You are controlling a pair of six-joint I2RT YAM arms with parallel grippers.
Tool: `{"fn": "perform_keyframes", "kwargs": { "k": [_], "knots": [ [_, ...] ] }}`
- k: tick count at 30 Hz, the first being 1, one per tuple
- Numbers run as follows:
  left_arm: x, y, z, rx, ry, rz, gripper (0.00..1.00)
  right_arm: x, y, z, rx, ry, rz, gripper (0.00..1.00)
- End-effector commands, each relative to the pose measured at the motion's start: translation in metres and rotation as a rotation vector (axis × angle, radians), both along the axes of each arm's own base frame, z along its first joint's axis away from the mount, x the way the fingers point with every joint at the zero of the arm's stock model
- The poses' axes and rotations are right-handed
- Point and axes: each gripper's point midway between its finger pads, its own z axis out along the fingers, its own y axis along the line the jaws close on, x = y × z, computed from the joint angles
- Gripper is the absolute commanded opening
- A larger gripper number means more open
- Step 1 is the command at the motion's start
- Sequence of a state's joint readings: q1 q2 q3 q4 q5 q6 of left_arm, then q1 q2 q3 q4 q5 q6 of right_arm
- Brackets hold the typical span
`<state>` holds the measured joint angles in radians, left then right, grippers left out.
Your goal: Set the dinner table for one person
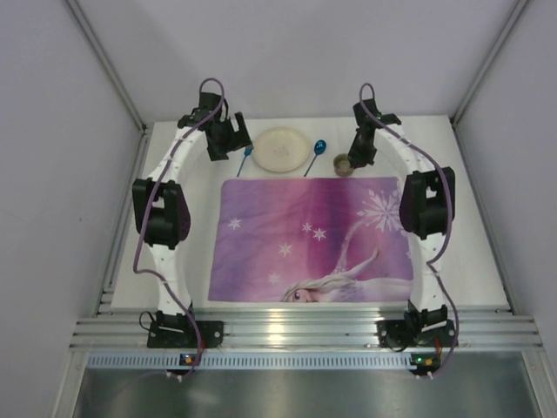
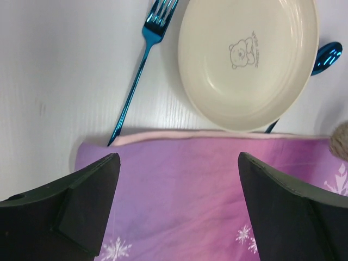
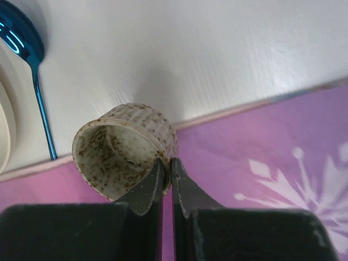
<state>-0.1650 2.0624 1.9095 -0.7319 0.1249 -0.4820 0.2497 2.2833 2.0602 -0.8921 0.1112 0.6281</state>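
On the white dinner table [image 1: 474,261] lies a purple snowflake placemat [image 1: 305,239]. Beyond its far edge are a blue fork [image 1: 244,162], a cream plate [image 1: 281,149] and a blue spoon [image 1: 315,155]. A small speckled cup [image 3: 119,147] is at the mat's far edge, its mouth turned toward the wrist camera. My right gripper [image 3: 167,166] is shut on the cup's wall, one finger inside and one outside. My left gripper [image 2: 178,160] is open over the mat's far left corner with nothing between its fingers, near the fork [image 2: 136,76] and the bear-printed plate [image 2: 247,60].
Grey walls enclose the table on three sides. A ribbed aluminium rail [image 1: 305,331] runs along the near edge between the arm bases. The spoon [image 3: 24,41] lies just left of the cup, clear of the plate's rim.
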Motion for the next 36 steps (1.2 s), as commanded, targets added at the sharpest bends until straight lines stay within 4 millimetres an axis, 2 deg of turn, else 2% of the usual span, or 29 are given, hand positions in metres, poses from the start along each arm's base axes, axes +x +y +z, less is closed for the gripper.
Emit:
{"fn": "perform_keyframes", "kwargs": {
  "k": [1,2,3,5,6,7,8,9,13,17,20,23,25,29,36],
  "knots": [
    [0.028,-0.016,-0.005,-0.051,-0.023,-0.013,0.95,-0.023,-0.033,0.099,-0.065,-0.159,-0.009,0.0],
    [0.031,-0.019,-0.011,-0.051,-0.017,-0.016,0.94,-0.037,-0.041,0.118,-0.082,-0.183,-0.002,0.0],
    [0.034,-0.024,-0.026,-0.047,0.003,-0.021,0.94,-0.056,-0.05,0.102,-0.12,-0.131,-0.006,0.0],
    [0.038,-0.029,-0.033,-0.054,0.007,-0.016,0.94,-0.08,-0.061,0.097,-0.14,-0.099,-0.013,0.0],
    [0.039,-0.034,-0.043,-0.058,0.02,-0.02,0.93,-0.105,-0.068,0.089,-0.152,-0.067,-0.017,0.0],
    [0.042,-0.038,-0.046,-0.07,0.013,-0.023,0.93,-0.115,-0.073,0.086,-0.157,-0.056,-0.025,0.0],
    [0.044,-0.041,-0.049,-0.074,0.011,-0.025,0.93,-0.128,-0.076,0.089,-0.157,-0.063,-0.027,0.0],
    [0.045,-0.046,-0.055,-0.077,0.015,-0.033,0.93,-0.143,-0.08,0.069,-0.166,-0.015,-0.023,0.0],
    [0.055,-0.055,-0.064,-0.093,0.003,-0.03,0.93,-0.172,-0.093,0.038,-0.166,0.057,-0.051,0.0],
    [0.062,-0.057,-0.074,-0.092,0.005,-0.021,0.93,-0.18,-0.1,0.021,-0.183,0.089,-0.063,0.0],
    [0.067,-0.058,-0.086,-0.089,0.016,-0.018,0.93,-0.189,-0.107,-0.001,-0.202,0.136,-0.075,0.0],
    [0.07,-0.059,-0.092,-0.093,0.019,-0.016,0.93,-0.185,-0.109,-0.011,-0.184,0.117,-0.08,0.0],
    [0.071,-0.059,-0.094,-0.092,0.02,-0.017,0.93,-0.179,-0.112,-0.008,-0.176,0.085,-0.095,0.0],
    [0.072,-0.059,-0.1,-0.088,0.023,-0.018,0.93,-0.153,-0.111,0.009,-0.157,0.0,-0.111,0.0],
    [0.076,-0.063,-0.106,-0.098,0.025,-0.026,0.92,-0.129,-0.108,0.013,-0.124,-0.066,-0.139,0.0]
  ]
}}
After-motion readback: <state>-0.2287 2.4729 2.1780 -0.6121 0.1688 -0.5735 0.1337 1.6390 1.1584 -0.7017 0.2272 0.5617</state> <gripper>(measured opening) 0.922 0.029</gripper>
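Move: The right hand already holds the cup by its rim, just off the table, the cup's middle about 3 cm to the hand's left. The placemat's large snowflake lies roughly 13 cm back, 9 cm right and 7 cm below; the spoon is about 7 cm ahead and 12 cm left. From the open left hand the plate's middle is some 12 cm ahead, 13 cm right and 14 cm down, the fork about 8 cm ahead and 2 cm right. Keeping its pinch on the cup's rim, the right hand swings it up and over the placemat's far edge, about 20 cm back and 10 cm right, sinks to the snowflake, then eases some 4 cm forward again. The left hand, fingers staying wide, drops about 10 cm while shifting right and forward towards the plate's near-left rim. ##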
